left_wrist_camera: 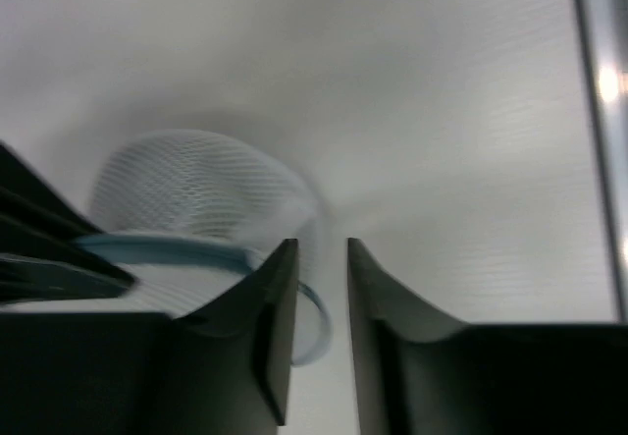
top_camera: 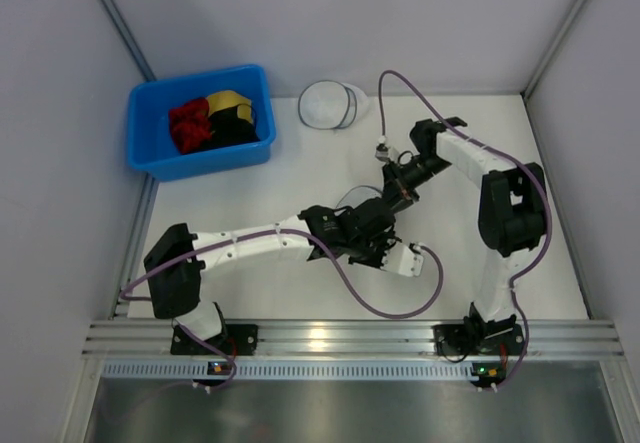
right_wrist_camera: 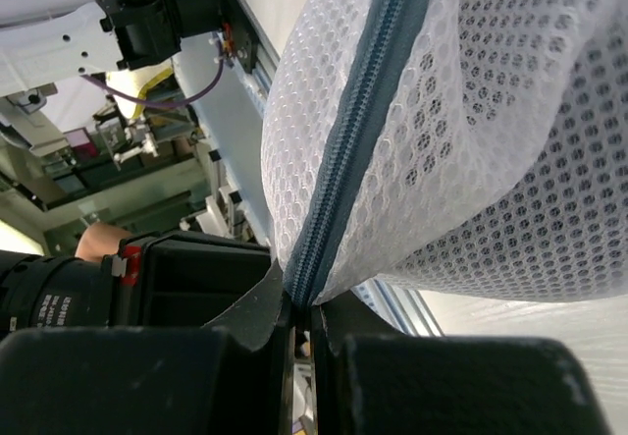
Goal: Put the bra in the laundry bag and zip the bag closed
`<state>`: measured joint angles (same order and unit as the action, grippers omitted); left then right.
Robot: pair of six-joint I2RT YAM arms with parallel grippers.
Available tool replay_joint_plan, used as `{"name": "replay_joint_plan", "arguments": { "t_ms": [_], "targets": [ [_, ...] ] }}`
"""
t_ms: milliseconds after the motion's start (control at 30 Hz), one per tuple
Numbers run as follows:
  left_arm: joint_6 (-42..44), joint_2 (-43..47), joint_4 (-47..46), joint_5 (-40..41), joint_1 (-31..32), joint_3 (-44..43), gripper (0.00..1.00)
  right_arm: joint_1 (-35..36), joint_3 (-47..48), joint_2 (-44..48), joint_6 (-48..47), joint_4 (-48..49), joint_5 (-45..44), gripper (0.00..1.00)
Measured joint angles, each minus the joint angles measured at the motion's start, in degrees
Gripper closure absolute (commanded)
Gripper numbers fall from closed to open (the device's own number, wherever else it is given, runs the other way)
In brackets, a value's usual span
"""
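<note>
The laundry bag (right_wrist_camera: pixel 491 111), white mesh with a grey-blue zip band, hangs in front of the right wrist camera. My right gripper (right_wrist_camera: pixel 299 302) is shut on that zip band at the bag's edge. From above, the bag (top_camera: pixel 352 199) shows only as a faint mesh arc between the two arms, with the right gripper (top_camera: pixel 393 195) beside it. My left gripper (left_wrist_camera: pixel 322 248) has its jaws a little apart with nothing between them. The bag (left_wrist_camera: pixel 196 190) lies just left of its fingers. In the top view the left gripper (top_camera: pixel 385 248) sits just in front of the bag. The bra is hidden.
A blue bin (top_camera: pixel 150 158) at the back left holds red, yellow and black garments. Behind the arms lies a second round mesh case (top_camera: pixel 328 104). An aluminium rail (top_camera: pixel 330 338) runs along the table's near edge, and grey walls close in both sides.
</note>
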<state>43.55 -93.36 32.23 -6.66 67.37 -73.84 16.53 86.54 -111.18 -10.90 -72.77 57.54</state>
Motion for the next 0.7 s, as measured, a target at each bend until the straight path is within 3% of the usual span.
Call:
{"name": "replay_joint_plan", "arguments": {
  "t_ms": [100, 233, 500, 700],
  "targets": [
    [-1.6, 0.0, 6.0, -2.4, 0.3, -0.1, 0.28, -1.6, 1.2, 0.0, -0.2, 1.9, -0.9, 1.0],
    [-3.2, 0.0, 13.4, -5.8, -1.3, -3.0, 0.05, -4.8, 1.9, 0.0, 0.0, 5.9, -1.6, 1.0],
    [-7.7, 1.9, 14.2, -10.9, -18.1, -19.0, 0.02, -10.1, -6.2, 3.1, 3.1, 13.8, -2.5, 1.0],
    [-16.4, 4.2, 14.3, -17.5, -27.0, -19.3, 0.02, -15.9, -16.7, 8.9, 14.3, 28.9, -3.6, 1.0]
  ]
}}
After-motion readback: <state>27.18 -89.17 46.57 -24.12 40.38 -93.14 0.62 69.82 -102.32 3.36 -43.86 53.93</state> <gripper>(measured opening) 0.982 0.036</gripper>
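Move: The laundry bag hangs from the right fingers by its zip edge, its middle roughly 5 cm left of that hand, 3 cm back and 4 cm below. From the left hand, the bag's middle lies about 4 cm ahead, 4 cm left and 4 cm below. A spare mesh bag lies on the table some 30 cm ahead of the left hand and 13 cm to its left; the blue bin is some 27 cm ahead and 42 cm left. The laundry bag stays pinched at its zip edge in the shut right fingers, which carry it about 7 cm forward and 8 cm right, sinking a little and turning some 25 degrees clockwise. The left fingers, already barely parted, spring wide open; that hand dips back and left a few centimetres, then swings forward and up away from the bag, ending about 13 cm higher. ##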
